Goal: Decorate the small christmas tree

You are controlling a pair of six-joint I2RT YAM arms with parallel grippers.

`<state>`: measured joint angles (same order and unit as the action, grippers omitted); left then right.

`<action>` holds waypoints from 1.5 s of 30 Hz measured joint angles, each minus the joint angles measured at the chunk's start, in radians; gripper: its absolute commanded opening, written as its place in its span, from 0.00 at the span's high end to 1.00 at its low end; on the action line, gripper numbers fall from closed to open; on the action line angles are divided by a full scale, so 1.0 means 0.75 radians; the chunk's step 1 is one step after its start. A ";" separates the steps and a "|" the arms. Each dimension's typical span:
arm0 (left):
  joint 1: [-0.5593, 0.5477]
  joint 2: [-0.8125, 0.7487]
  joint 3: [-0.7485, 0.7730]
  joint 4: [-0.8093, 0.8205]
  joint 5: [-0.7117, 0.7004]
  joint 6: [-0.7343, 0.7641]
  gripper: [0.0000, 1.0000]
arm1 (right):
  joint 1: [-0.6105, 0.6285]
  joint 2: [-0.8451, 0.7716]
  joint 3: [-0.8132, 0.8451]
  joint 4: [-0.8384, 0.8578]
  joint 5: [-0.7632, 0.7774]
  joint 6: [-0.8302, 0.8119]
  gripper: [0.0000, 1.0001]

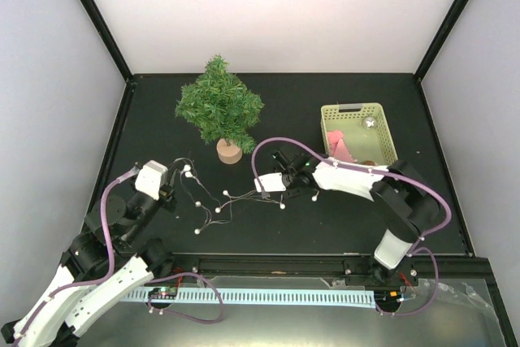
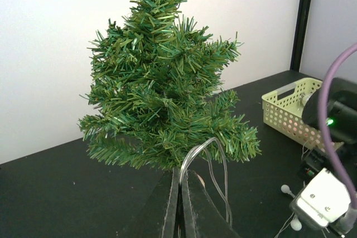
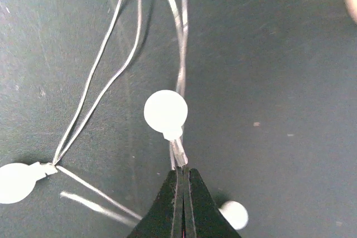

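The small christmas tree (image 1: 219, 105) stands upright on its wooden disc base (image 1: 229, 152) at the back left of the black table. In the left wrist view the tree (image 2: 162, 82) is just beyond my fingers. A clear-wire light string with white round bulbs (image 1: 217, 210) lies spread on the table between my two grippers. My left gripper (image 1: 180, 173) is shut on a loop of that wire (image 2: 209, 149), raised in front of the tree. My right gripper (image 3: 181, 170) is shut on the wire just under one bulb (image 3: 165, 111), low over the table.
A pale green lattice basket (image 1: 355, 108) stands at the back right, holding a pink item and a silver ball. It also appears as the basket (image 2: 287, 112) in the left wrist view. Loose bulbs (image 3: 17, 182) and wire strands lie around the right gripper.
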<state>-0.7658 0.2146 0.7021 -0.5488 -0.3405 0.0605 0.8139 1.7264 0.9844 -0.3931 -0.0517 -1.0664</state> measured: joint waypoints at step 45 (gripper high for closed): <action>0.000 0.232 0.057 -0.014 0.215 -0.252 0.39 | 0.046 -0.661 0.355 0.683 -0.510 1.203 0.99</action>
<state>-0.7658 0.3889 0.7448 -0.5594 -0.1795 -0.1284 0.8482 1.2304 1.2507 0.1192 -0.4339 -0.1638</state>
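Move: The right hand, down at the table with a bulb of the string lights already pinched, has the christmas tree's middle about 15 cm ahead, 12 cm to its left and some 21 cm above. Around it, a loose bulb lies roughly 4 cm back and 3 cm to its right, and the basket's middle about 16 cm ahead and 25 cm to its right, at much the same height. From the left hand, which holds the wire high up, the tree's middle is some 24 cm ahead, 9 cm to the right and 8 cm lower. Keeping its pinch on the bulb, the right hand lifts about 43 cm off the table, drifting some 6 cm left and a little back, and rolls nearly 80 degrees so that its fingers swing from pointing down to pointing left, bringing the bulb up towards the treetop. The left hand waits with its wire, then from about the middle on eases down slightly, opens its fingers to over half, letting the wire out of their pinch, and shifts some 4 cm right while tipping down a little. ##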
